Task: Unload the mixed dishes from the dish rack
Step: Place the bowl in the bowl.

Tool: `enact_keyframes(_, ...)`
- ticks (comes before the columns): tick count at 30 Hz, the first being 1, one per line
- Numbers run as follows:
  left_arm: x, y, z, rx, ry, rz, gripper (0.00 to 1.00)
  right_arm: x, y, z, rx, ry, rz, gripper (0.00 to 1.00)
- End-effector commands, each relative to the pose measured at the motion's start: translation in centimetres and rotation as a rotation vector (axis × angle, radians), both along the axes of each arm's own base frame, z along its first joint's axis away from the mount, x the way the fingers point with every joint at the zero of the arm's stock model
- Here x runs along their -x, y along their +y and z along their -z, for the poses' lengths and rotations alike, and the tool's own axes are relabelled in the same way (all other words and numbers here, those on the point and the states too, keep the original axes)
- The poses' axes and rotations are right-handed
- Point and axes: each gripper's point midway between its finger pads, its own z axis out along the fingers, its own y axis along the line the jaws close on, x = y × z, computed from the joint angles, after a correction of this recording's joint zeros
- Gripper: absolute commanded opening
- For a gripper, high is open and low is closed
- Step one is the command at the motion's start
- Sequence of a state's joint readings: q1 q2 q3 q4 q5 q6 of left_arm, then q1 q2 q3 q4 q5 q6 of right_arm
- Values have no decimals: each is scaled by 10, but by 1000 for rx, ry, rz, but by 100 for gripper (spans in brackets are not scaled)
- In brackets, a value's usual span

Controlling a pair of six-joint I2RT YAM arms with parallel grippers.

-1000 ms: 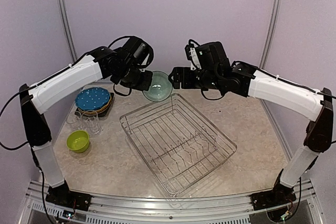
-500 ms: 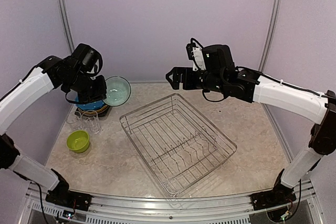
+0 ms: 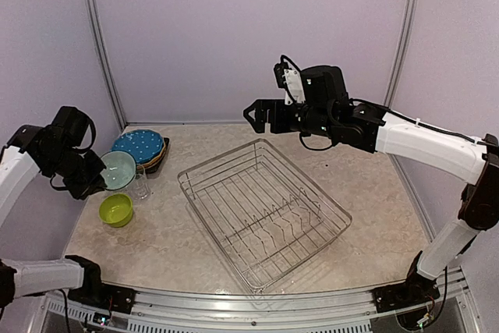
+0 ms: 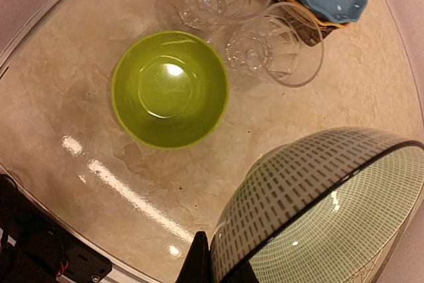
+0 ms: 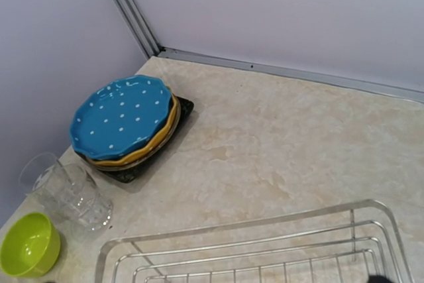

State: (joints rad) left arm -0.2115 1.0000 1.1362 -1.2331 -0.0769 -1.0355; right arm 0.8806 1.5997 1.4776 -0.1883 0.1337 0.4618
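Note:
My left gripper is shut on the rim of the pale-blue bowl and holds it tilted in the air at the far left, just above the lime bowl. In the left wrist view the held bowl fills the lower right, one finger shows against its rim, and the lime bowl and two clear glasses stand on the table below. The dish rack lies mid-table with no dishes in it. My right gripper hovers open and empty above the rack's far corner.
A blue-dotted plate tops a stack over an orange plate and the black square plate at the back left. The glasses stand between the stack and the lime bowl. Purple walls enclose the back and both sides.
My left arm swung the pale-blue bowl from the back centre to the far left and lowered it beside the glasses. My right arm stayed almost still.

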Motion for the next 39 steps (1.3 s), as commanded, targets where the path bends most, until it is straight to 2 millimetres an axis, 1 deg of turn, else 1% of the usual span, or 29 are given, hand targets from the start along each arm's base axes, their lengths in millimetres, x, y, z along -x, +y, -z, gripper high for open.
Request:
enact_keyframes(1, 11, 16, 18, 119, 42, -131, 0, -2, 3, 1, 1, -7, -16, 99)
enact_keyframes(4, 12, 27, 27, 164, 35, -177, 0, -2, 2, 0, 3, -9, -12, 99)
enact_keyframes(10, 16, 35, 46, 187, 44, -206, 0, -1, -2, 1, 6, -9, 2, 99)
enact_keyframes(16, 10, 45, 58, 199, 43, -242, 0, 0, -2, 2, 3, -2, -2, 99)
enact_keyframes(22, -4, 54, 72, 217, 62, -264, 0, 1, -3, 3, 5, 1, -3, 99)
enact_keyframes(28, -7, 59, 91, 227, 128, -288, 0, 1, -6, 3, 15, -3, 9, 99)
enact_keyframes(35, -2, 61, 117, 250, 189, -324, 2, -1, -9, 2, 21, -10, 18, 99)
enact_keyframes(39, -4, 59, 126, 273, 198, -326, 2, -1, -8, 4, 26, -7, 17, 99)
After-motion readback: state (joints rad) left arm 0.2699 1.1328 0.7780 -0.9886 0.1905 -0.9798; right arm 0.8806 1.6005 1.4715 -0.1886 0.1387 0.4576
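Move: My left hand already holds the pale bowl by its rim. The green bowl it is bound for is about 18 cm below that hand, some 3 cm ahead and level with it sideways. Beyond the green bowl stand two glasses, one about 9 cm farther out, the other 8 cm out and 7 cm right. The plate stack is some 19 cm beyond it and 8 cm right. From my right hand the green bowl lies about 38 cm left, 9 cm back and 30 cm below. I lower the pale bowl towards the green bowl with my left hand, sinking about 12 cm and shifting some 6 cm left. I dip back a little at first, then ease forward again over the middle of the descent. My wrist turns counter-clockwise about 20 degrees, tipping the fingers more steeply down, and they keep their grip on the rim. ##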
